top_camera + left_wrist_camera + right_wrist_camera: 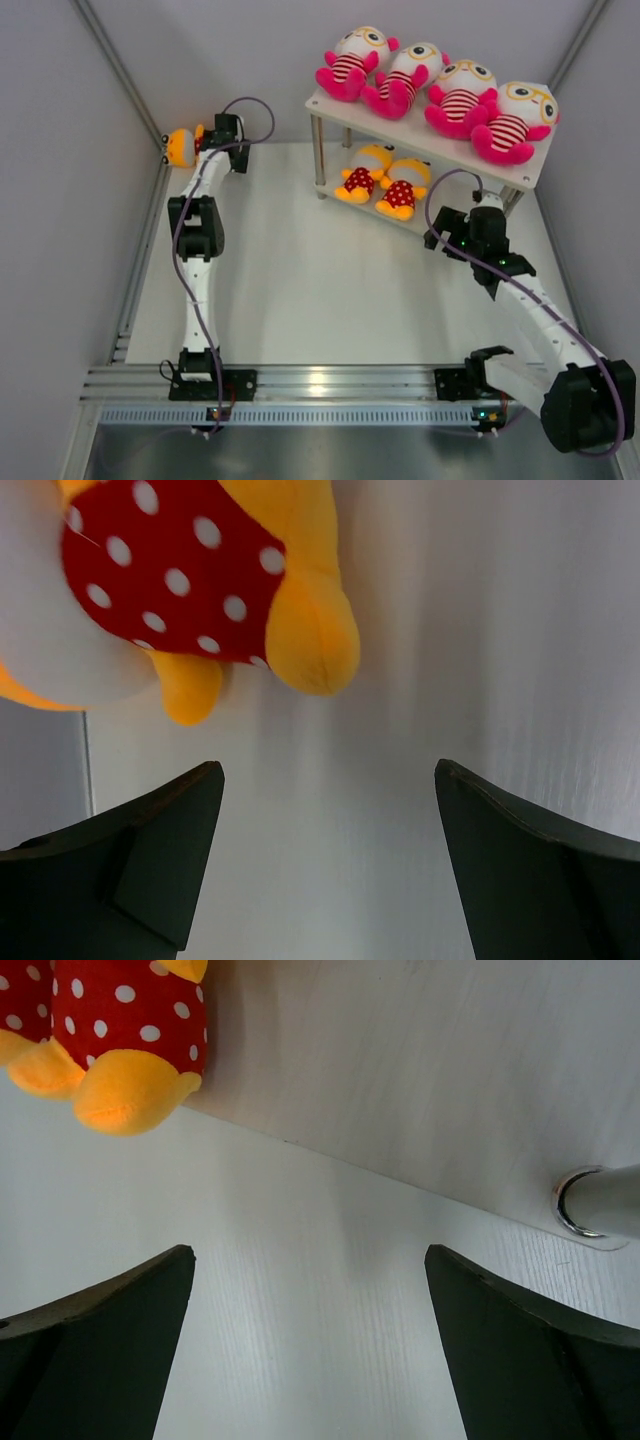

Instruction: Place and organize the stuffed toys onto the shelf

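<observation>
Several pink stuffed toys (pixel 455 98) with striped bodies sit in a row on the shelf's top board (pixel 535 165). Two orange-yellow toys (pixel 362 172) (pixel 403 187) rest side by side on its lower tier. A third orange toy (pixel 180 147) lies in the table's far left corner, against the wall. My left gripper (pixel 205 138) is open right beside it. In the left wrist view its red dotted body (pixel 170 570) sits just beyond and left of the open gripper (pixel 328 770). My right gripper (pixel 437 225) hangs open and empty (pixel 309 1252) by the lower board (pixel 400 1080), near an orange toy's foot (pixel 130 1085).
Grey walls enclose the white table (pixel 300 280) on the left, back and right. A metal rail (pixel 320 380) runs along the near edge by the arm bases. A shelf leg (pixel 600 1200) stands close to the right gripper.
</observation>
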Controlling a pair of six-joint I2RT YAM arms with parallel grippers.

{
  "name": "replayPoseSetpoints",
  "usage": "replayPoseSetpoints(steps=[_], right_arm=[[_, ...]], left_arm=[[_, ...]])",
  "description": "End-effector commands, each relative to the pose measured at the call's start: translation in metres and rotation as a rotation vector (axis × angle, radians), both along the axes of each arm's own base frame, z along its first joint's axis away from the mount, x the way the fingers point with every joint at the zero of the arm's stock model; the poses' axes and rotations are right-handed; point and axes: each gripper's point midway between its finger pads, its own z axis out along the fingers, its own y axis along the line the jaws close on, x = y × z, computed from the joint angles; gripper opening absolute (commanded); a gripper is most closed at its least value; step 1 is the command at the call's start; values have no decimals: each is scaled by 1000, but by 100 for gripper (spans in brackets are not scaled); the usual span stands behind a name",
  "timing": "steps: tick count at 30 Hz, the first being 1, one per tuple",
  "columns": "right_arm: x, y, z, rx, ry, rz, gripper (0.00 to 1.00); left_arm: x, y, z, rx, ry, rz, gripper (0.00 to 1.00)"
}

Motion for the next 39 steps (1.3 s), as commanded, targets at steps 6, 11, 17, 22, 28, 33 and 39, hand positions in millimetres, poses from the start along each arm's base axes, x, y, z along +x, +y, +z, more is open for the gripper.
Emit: replayPoseSetpoints(steps=[6, 11, 17, 22, 28, 33, 39], right_arm=[[46, 8, 70, -45, -260, 87, 99], [46, 6, 75, -66, -269, 97, 99], [49, 12, 78, -47, -275, 120, 99], [45, 31, 80, -29, -281, 238, 100], [29, 51, 74, -19, -246, 405, 99], [17, 61, 69, 3, -264, 477, 99], [0, 85, 84, 25, -303, 641, 99]], left_arm=[[58, 17, 52, 114, -306, 21, 93], [64, 12, 30, 83, -293, -8, 79], [59, 12, 12, 66, -260, 0, 41], [52, 33, 30, 75, -274, 44, 0], [31, 26, 75, -4, -299, -24, 0], [-32, 8, 102, -73, -243, -152, 0], [-135, -40, 110, -179, -57, -444, 0]])
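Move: The last yellow toy lies on the table with its head to the left, its middle some 9 cm left and 5 cm ahead of the left hand, about level with it; its near foot is almost straight ahead. The foot of the nearest shelf leg is about 30 cm right and 16 cm back of that hand, the left toy on the lower shelf some 44 cm right and 9 cm back. From the right hand the last toy lies roughly 67 cm left, 37 cm ahead, 9 cm lower. The left fingers pinch the yellow toy's near foot: wide open, they reach about 5 cm forward, rising slightly and then dipping onto it, shut, and draw back some 14 cm while climbing about 8, keeping hold. The right hand, empty and open, first barely moves, then rises about 5 cm and swings 6 cm left, turning some 30 degrees counter-clockwise. ##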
